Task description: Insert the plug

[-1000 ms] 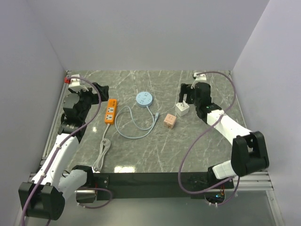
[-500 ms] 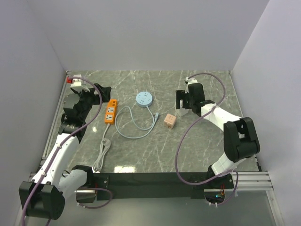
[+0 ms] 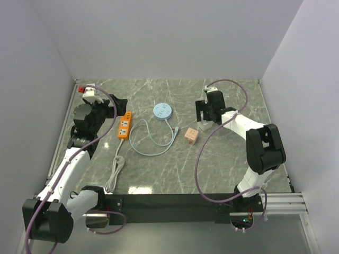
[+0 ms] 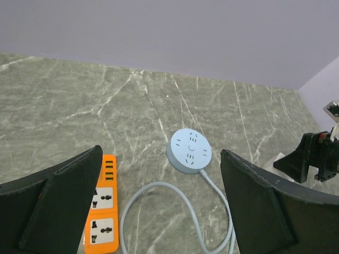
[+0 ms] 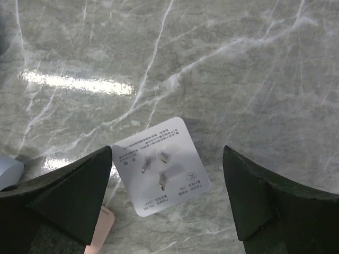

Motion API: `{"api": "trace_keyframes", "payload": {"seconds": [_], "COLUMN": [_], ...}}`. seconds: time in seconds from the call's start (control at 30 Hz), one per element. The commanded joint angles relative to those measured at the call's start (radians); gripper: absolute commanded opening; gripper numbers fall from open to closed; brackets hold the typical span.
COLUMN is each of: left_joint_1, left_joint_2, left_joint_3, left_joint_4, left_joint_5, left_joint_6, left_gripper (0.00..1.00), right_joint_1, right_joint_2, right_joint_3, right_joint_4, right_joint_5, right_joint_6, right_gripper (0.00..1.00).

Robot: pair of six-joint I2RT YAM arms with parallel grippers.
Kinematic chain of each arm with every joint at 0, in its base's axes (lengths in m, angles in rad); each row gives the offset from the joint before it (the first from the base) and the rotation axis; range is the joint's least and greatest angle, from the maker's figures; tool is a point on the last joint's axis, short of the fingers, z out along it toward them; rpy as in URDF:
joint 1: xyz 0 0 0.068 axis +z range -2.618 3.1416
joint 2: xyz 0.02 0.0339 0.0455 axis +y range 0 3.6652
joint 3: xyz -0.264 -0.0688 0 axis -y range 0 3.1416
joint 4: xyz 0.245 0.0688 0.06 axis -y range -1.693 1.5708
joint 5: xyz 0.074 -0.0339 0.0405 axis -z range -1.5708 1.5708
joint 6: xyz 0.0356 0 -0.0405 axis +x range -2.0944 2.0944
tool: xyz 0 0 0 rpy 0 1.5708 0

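Observation:
A white cube plug (image 5: 161,172) lies on the marble table with its three metal prongs pointing up. My right gripper (image 5: 167,153) is open and hovers right above it, one finger on each side, not touching. In the top view the right gripper (image 3: 207,114) covers most of the plug (image 3: 203,127). An orange power strip (image 3: 124,125) lies at the left, also in the left wrist view (image 4: 101,217). A round blue socket hub (image 3: 162,111) with a looped cable sits mid-table. My left gripper (image 4: 161,153) is open and empty, beside the strip (image 3: 108,108).
A pink cube (image 3: 191,136) sits just left of the white plug; its corner shows in the right wrist view (image 5: 98,230). The strip's grey cord (image 3: 114,172) runs toward the near edge. Walls enclose the table on three sides.
My right gripper has come down over the white plug, which it now partly hides in the top view. My left gripper has shifted slightly.

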Motion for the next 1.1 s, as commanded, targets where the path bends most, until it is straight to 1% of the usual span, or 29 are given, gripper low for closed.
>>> {"api": "trace_keyframes", "payload": {"seconds": [0.0, 0.07, 0.2, 0.3, 0.5, 0.6, 0.63, 0.7, 0.73, 0.8, 0.83, 0.9, 0.93, 0.97, 1.07], "left_joint_1": [0.003, 0.003, 0.003, 0.003, 0.003, 0.003, 0.003, 0.003, 0.003, 0.003, 0.003, 0.003, 0.003, 0.003, 0.003], "left_joint_2": [0.000, 0.002, 0.013, 0.023, 0.025, 0.020, 0.016, 0.013, 0.011, 0.011, 0.013, 0.014, 0.013, 0.010, 0.004], "left_joint_3": [0.028, 0.029, 0.029, 0.032, 0.034, 0.034, 0.033, 0.031, 0.029, 0.029, 0.029, 0.029, 0.028, 0.025, 0.010], "left_joint_4": [0.028, 0.027, 0.031, 0.030, 0.030, 0.024, 0.022, 0.027, 0.025, 0.028, 0.028, 0.034, 0.040, 0.046, 0.083], "left_joint_5": [0.024, 0.024, 0.029, 0.030, 0.036, 0.029, 0.022, 0.022, 0.022, 0.022, 0.021, 0.027, 0.042, 0.051, 0.108], "left_joint_6": [0.012, 0.012, 0.011, 0.011, 0.011, 0.012, 0.014, 0.012, 0.014, 0.014, 0.014, 0.014, 0.014, 0.014, 0.011], "left_gripper": [0.99, 0.99, 0.99, 1.00, 0.99, 0.99, 0.99, 0.99, 0.99, 0.99, 0.99, 0.99, 1.00, 0.99, 1.00], "right_joint_1": [0.024, 0.030, 0.030, 0.030, 0.030, 0.027, 0.023, 0.021, 0.019, 0.016, 0.015, 0.009, 0.007, 0.007, 0.007], "right_joint_2": [0.036, 0.042, 0.019, 0.013, 0.049, 0.069, 0.071, 0.063, 0.056, 0.046, 0.039, 0.034, 0.025, 0.016, -0.052], "right_joint_3": [0.071, 0.076, 0.056, 0.057, 0.088, 0.099, 0.103, 0.099, 0.094, 0.088, 0.088, 0.100, 0.120, 0.131, 0.165], "right_joint_4": [-0.056, -0.064, -0.052, -0.066, -0.127, -0.145, -0.148, -0.144, -0.138, -0.130, -0.126, -0.132, -0.142, -0.147, -0.145], "right_joint_5": [0.028, 0.044, -0.005, -0.002, 0.008, 0.016, 0.007, -0.007, -0.015, -0.019, -0.036, -0.062, -0.093, -0.097, -0.185], "right_joint_6": [-0.032, -0.030, -0.033, -0.029, -0.019, -0.010, -0.007, -0.007, -0.007, -0.001, -0.001, -0.001, -0.001, 0.002, 0.005], "right_gripper": [0.90, 0.90, 0.90, 0.90, 0.90, 0.87, 0.82, 0.77, 0.64, 0.48, 0.37, 0.24, 0.14, 0.13, 0.11]}}
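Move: The plug lies just under the right fingertips, about 1 cm back, 1 cm to the left and 2 cm below. The pink cube stands some 5 cm back and 6 cm left of that hand, and the round blue socket about 4 cm ahead and 16 cm left, both some 3 cm lower. From the left hand the plug is roughly 5 cm ahead, 31 cm right and 23 cm below. The right hand eases down and back some 3 cm, pinches the plug, then lifts slightly to the left. ##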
